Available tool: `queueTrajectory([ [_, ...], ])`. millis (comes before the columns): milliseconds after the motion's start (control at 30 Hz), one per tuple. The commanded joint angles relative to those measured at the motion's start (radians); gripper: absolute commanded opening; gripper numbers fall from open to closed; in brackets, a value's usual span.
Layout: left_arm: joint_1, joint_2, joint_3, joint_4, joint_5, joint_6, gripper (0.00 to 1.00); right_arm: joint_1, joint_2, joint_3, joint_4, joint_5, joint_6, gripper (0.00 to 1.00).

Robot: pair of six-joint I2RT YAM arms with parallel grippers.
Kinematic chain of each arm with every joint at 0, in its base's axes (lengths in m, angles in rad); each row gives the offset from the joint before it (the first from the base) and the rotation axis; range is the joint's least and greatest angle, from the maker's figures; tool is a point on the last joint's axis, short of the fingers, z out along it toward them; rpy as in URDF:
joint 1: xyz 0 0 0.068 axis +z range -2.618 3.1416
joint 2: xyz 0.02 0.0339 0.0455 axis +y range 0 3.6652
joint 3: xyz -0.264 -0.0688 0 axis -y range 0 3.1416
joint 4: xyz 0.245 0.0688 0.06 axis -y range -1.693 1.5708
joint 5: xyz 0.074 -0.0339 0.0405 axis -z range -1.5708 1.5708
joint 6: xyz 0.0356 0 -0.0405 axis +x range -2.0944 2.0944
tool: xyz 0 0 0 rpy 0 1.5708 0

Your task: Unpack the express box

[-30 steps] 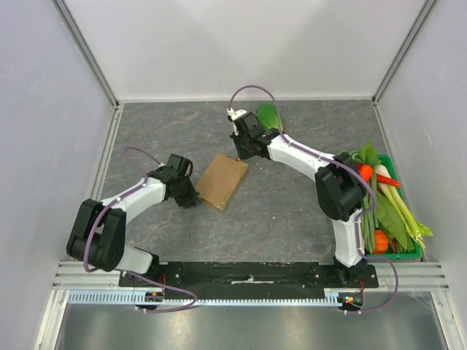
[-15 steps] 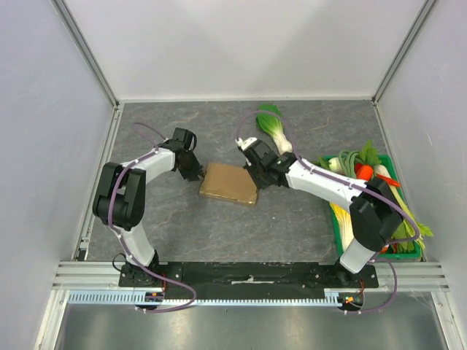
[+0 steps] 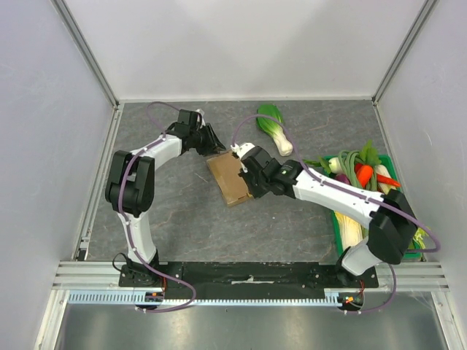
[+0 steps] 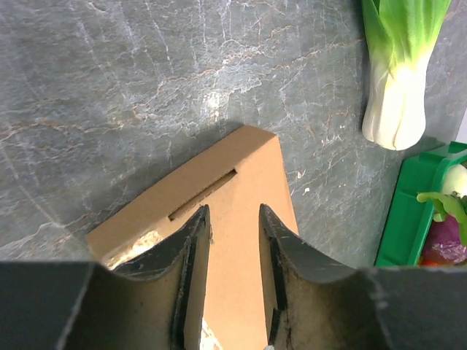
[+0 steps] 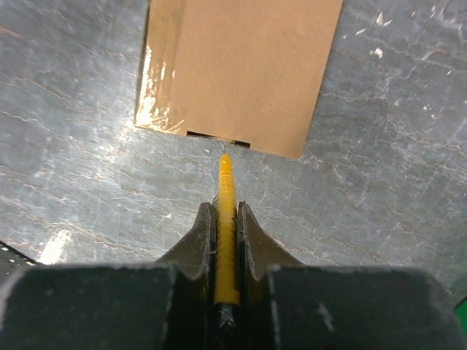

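The express box (image 3: 228, 179), a flat brown cardboard box, lies on the grey table. My left gripper (image 3: 216, 141) is at the box's far end. In the left wrist view its fingers (image 4: 233, 211) stand apart over the box's top face (image 4: 241, 182), next to a slot in the end, with nothing between them. My right gripper (image 3: 247, 170) is at the box's right side and is shut on a yellow ridged tool (image 5: 227, 186). The tool's tip points at a slot in the box's edge (image 5: 233, 73), just short of it.
A green-and-white bok choy (image 3: 274, 128) lies behind the box, also seen in the left wrist view (image 4: 398, 73). A green crate (image 3: 412, 251) full of vegetables stands at the right wall; its corner (image 4: 408, 211) shows beside the left fingers. White walls close in the table.
The left arm swung from the box's near left round to its far end, and its jaws widened a little. The right gripper moved nearer with the yellow tool. The box turned.
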Motion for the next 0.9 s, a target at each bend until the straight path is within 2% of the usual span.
queueTrajectory([
  [0,0.038,-0.1,0.014,-0.031,-0.004,0.09,0.42,0.008,-0.104,0.015,0.035,-0.037,0.009,0.0],
  [200,0.057,-0.187,-0.029,-0.123,-0.076,0.141,0.53,0.021,-0.1,0.053,0.056,-0.036,0.024,0.0],
  [300,0.058,-0.242,-0.117,-0.124,-0.084,0.131,0.61,0.04,-0.083,0.042,0.157,0.013,0.047,0.0],
  [400,0.058,-0.279,-0.196,-0.061,-0.024,0.108,0.66,0.067,-0.072,0.009,0.315,0.081,0.072,0.0],
  [433,0.058,-0.282,-0.244,-0.042,-0.012,0.098,0.67,0.072,-0.055,0.005,0.378,0.093,0.081,0.0],
  [567,0.058,-0.266,-0.294,0.011,0.073,0.089,0.67,0.092,0.032,0.041,0.414,0.163,0.116,0.0],
  [867,0.058,-0.226,-0.296,-0.019,0.037,0.086,0.64,0.104,0.163,0.114,0.401,0.156,0.145,0.0],
])
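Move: The box lies under both my hands: its middle is about 9 cm back and 4 cm to the right of my left hand, some 5 cm lower. From my right hand, which holds the knife over the near end, the box's middle is roughly 10 cm ahead, 6 cm left and 10 cm below. The leek sits about 9 cm ahead and 19 cm right of my left hand; the vegetable crate is level with my right hand, some 39 cm to its right. My right hand keeps its grip on the knife, lifts it about 6 cm off the box's near end, carries it some 9 cm left and slightly forward, tilting, then lowers it towards the taped left long edge. Meanwhile my left hand rises clear of the far end, swings left, then comes back about 8 cm and down beside that edge's far half, fingers spreading from a third to two thirds open. ##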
